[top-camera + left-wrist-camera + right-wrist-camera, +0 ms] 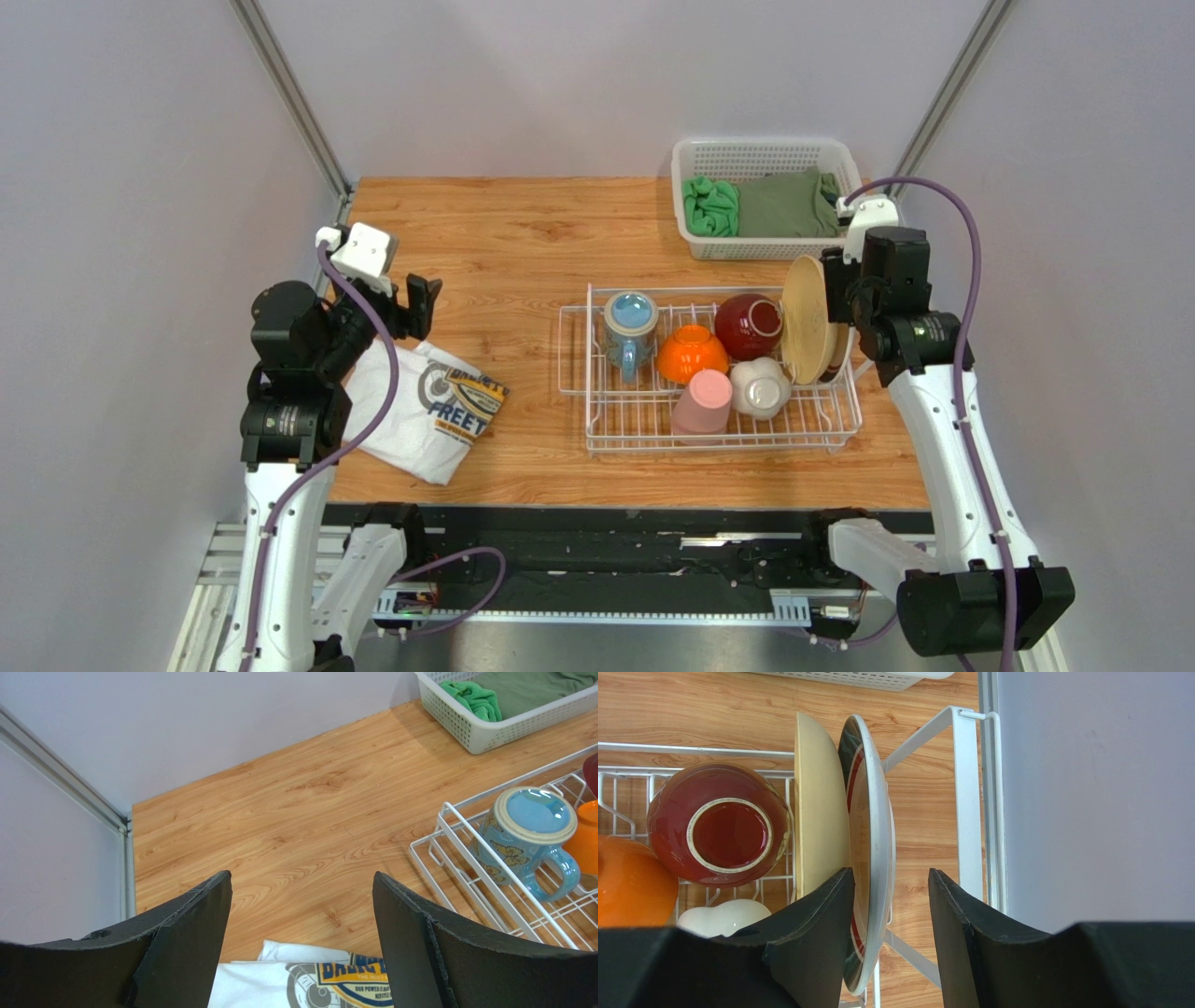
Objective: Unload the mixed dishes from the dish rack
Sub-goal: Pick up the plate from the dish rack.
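The white wire dish rack (716, 445) holds a light-blue mug (630, 325), an orange bowl (690, 353), a dark red bowl (748, 325), a pink cup (701, 403), a small white bowl (760, 388) and upright plates (805, 319) at its right end. My right gripper (890, 875) straddles the rim of the outer white-rimmed plate (875, 798). Its left finger lies between that plate and the tan plate (819, 805), while the right finger stands apart from it, so the jaws are open. My left gripper (302, 876) hangs open and empty left of the rack.
A printed white T-shirt (428, 406) lies under the left gripper. A white perforated basket (765, 151) with green cloths (711, 206) sits behind the rack. The table's right edge and a wall run close beside the rack's right side.
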Controlling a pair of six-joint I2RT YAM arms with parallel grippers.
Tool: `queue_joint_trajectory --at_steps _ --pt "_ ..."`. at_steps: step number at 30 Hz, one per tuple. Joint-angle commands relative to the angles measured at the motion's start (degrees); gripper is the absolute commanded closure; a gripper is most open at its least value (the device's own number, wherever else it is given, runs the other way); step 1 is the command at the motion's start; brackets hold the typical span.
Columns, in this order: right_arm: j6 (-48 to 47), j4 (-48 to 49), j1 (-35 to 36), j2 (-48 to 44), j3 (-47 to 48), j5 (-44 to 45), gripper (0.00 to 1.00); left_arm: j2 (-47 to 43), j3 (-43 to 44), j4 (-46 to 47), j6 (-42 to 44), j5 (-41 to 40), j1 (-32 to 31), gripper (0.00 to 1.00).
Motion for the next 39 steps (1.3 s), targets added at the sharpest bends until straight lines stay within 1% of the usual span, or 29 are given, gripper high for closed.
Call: queue_joint_trajectory --at_steps 1,9,12,15,26,29,30,36,39 --pt "-0.56 3.50 0.08 -0.46 -0.42 1.54 0.52 -0.93 -0.49 0.96 1.86 -0.28 0.29 0.18" --pt "-1.52 5.17 0.16 0.68 -2.00 2.94 0.56 -1.64 -1.72 1.49 2.65 -0.72 0.29 0.18" --pt "-1.61 5.96 0.08 1.47 -2.97 3.21 0.61 -1.64 -1.81 1.57 2.65 -0.81 0.29 0.18" --pt "-1.70 6.66 0.08 2.27 -3.67 3.64 0.63 -1.72 -1.98 1.66 2.74 -0.81 0.29 0.18" --pt "-2.14 8.51 -0.19 4.81 -4.64 4.09 0.65 -1.90 -2.42 2.01 3.00 -1.16 0.38 0.18" --pt "-2.32 8.77 -0.36 5.61 -4.82 4.09 0.73 -1.99 -2.51 2.10 2.91 -1.16 0.29 0.18" --pt "-2.23 8.69 -0.36 5.78 -4.73 4.00 0.80 -1.99 -2.60 2.19 3.00 -1.16 0.29 0.18" --pt "-2.49 7.99 -0.45 5.34 -3.50 4.08 1.00 -2.07 -2.42 2.37 2.74 -1.08 0.29 0.18" --pt "-2.93 7.11 -0.45 5.26 -1.83 4.09 1.00 -1.99 -2.42 2.72 2.56 -1.07 0.29 0.18"
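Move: The white-rimmed plate stands on edge in the dish rack just below the right hand, its middle about 10 cm lower, 4 cm ahead and 1 cm to the right. The yellow plate stands beside it, 4 cm to the hand's left and 4 cm ahead. The dark red bowl is some 13 cm left and 4 cm ahead; the white cup 12 cm left and 6 cm back. From the left hand, the white-rimmed plate lies roughly 60 cm right, 6 cm ahead and 20 cm down. Down about 4 cm in stages, with some 2 cm forward and a little to the right, the right hand brings its half-open fingers over the upper rim of the white-rimmed plate, one in the gap beside the yellow plate, the other on the outer side. They narrow a little on the way down, then close and pinch the rim, grip effort rising, the wrist barely turning. ##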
